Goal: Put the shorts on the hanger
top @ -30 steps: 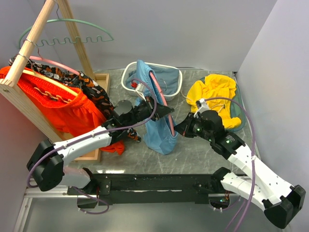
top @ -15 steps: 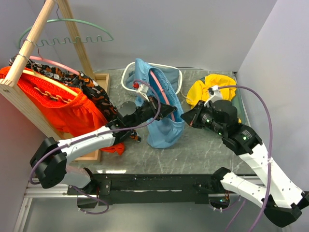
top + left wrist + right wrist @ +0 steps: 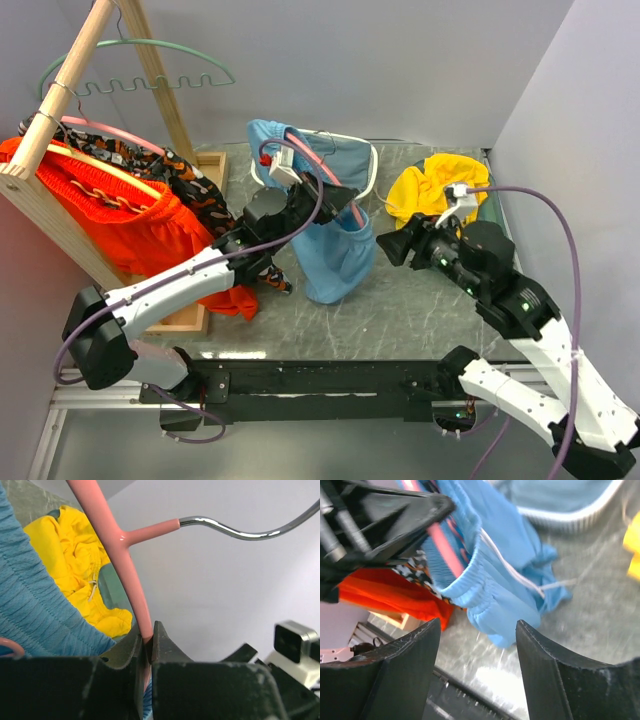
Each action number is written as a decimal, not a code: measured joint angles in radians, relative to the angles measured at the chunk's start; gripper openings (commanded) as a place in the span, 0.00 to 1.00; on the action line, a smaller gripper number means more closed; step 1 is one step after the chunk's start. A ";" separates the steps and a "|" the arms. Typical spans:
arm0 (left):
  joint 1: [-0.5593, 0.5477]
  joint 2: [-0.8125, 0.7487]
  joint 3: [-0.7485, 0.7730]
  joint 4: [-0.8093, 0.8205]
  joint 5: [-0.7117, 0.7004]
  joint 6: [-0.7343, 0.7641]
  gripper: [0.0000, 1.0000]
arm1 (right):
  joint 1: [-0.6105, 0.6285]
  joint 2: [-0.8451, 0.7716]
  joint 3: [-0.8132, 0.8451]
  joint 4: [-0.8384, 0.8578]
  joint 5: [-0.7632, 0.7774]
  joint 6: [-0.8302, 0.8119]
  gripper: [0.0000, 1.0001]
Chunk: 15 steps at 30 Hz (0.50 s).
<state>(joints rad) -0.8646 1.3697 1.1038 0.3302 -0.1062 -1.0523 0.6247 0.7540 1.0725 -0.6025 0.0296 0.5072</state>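
The light blue shorts (image 3: 335,255) hang by their waistband on the pink hanger (image 3: 330,185), lifted above the table. My left gripper (image 3: 340,205) is shut on the hanger's pink arm (image 3: 127,565), just below the silver hook (image 3: 240,530). The gathered waistband (image 3: 35,615) shows at the left of the left wrist view. My right gripper (image 3: 395,245) is open and empty, just right of the shorts. In the right wrist view the shorts (image 3: 505,580) with their white drawstring hang over the pink bar (image 3: 442,545), beyond my open fingers (image 3: 477,630).
A wooden rack (image 3: 60,100) at the left carries a green hanger (image 3: 140,60), bright orange shorts (image 3: 120,220) and a patterned garment. A white basket (image 3: 370,175) stands behind the shorts. A yellow garment (image 3: 440,185) lies at the back right, near the right wall.
My left gripper has raised the hanger and shorts up and slightly left. My right gripper has drawn back to the right, away from the shorts, and the right arm has lifted.
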 measured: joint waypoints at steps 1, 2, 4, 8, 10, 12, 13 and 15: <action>0.000 0.000 0.014 -0.016 -0.011 -0.009 0.01 | 0.004 -0.010 -0.004 0.013 0.004 -0.013 0.70; 0.000 0.002 0.031 -0.032 -0.023 -0.017 0.01 | 0.009 -0.021 -0.014 0.035 0.006 -0.033 0.70; 0.000 0.003 0.065 -0.062 -0.041 -0.034 0.01 | 0.024 -0.041 -0.028 0.066 0.013 -0.069 0.70; -0.001 0.008 0.131 -0.097 -0.071 -0.056 0.01 | 0.107 -0.009 -0.050 0.120 0.064 -0.153 0.71; -0.002 0.011 0.156 -0.110 -0.081 -0.065 0.01 | 0.158 0.024 -0.051 0.141 0.106 -0.193 0.71; -0.004 0.013 0.170 -0.115 -0.089 -0.069 0.01 | 0.196 0.060 -0.045 0.157 0.152 -0.230 0.69; -0.005 0.014 0.174 -0.124 -0.095 -0.068 0.01 | 0.206 0.079 -0.040 0.161 0.173 -0.244 0.66; -0.005 0.014 0.175 -0.134 -0.102 -0.070 0.01 | 0.211 0.119 -0.029 0.171 0.216 -0.278 0.62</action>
<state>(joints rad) -0.8696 1.3834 1.2785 0.1967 -0.2085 -1.1225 0.8356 0.8726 1.0439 -0.4320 0.2455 0.2291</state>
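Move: The near side of the blue shorts' waistband, around the lower end of the pink hanger, lies roughly 5 cm ahead and 5 cm to the left of the open right hand, about level with it. The basket stands some 32 cm ahead and 17 cm left of the right hand, and the yellow clothes 28 cm ahead and 11 cm right, both about 26 cm lower. From the left hand, already gripping the hanger, that waistband edge is some 4 cm back, 3 cm right and 4 cm below. The left fingers keep their pinch on the pink hanger and lift it about 5 cm, drifting slightly forward. The right hand, fingers staying open, rises a touch, then sweeps some 4 cm left and finally 2 cm forward to the near edge of the waistband, its left side rolling down and its fingertips tilting up. Contact there can't be made out. ##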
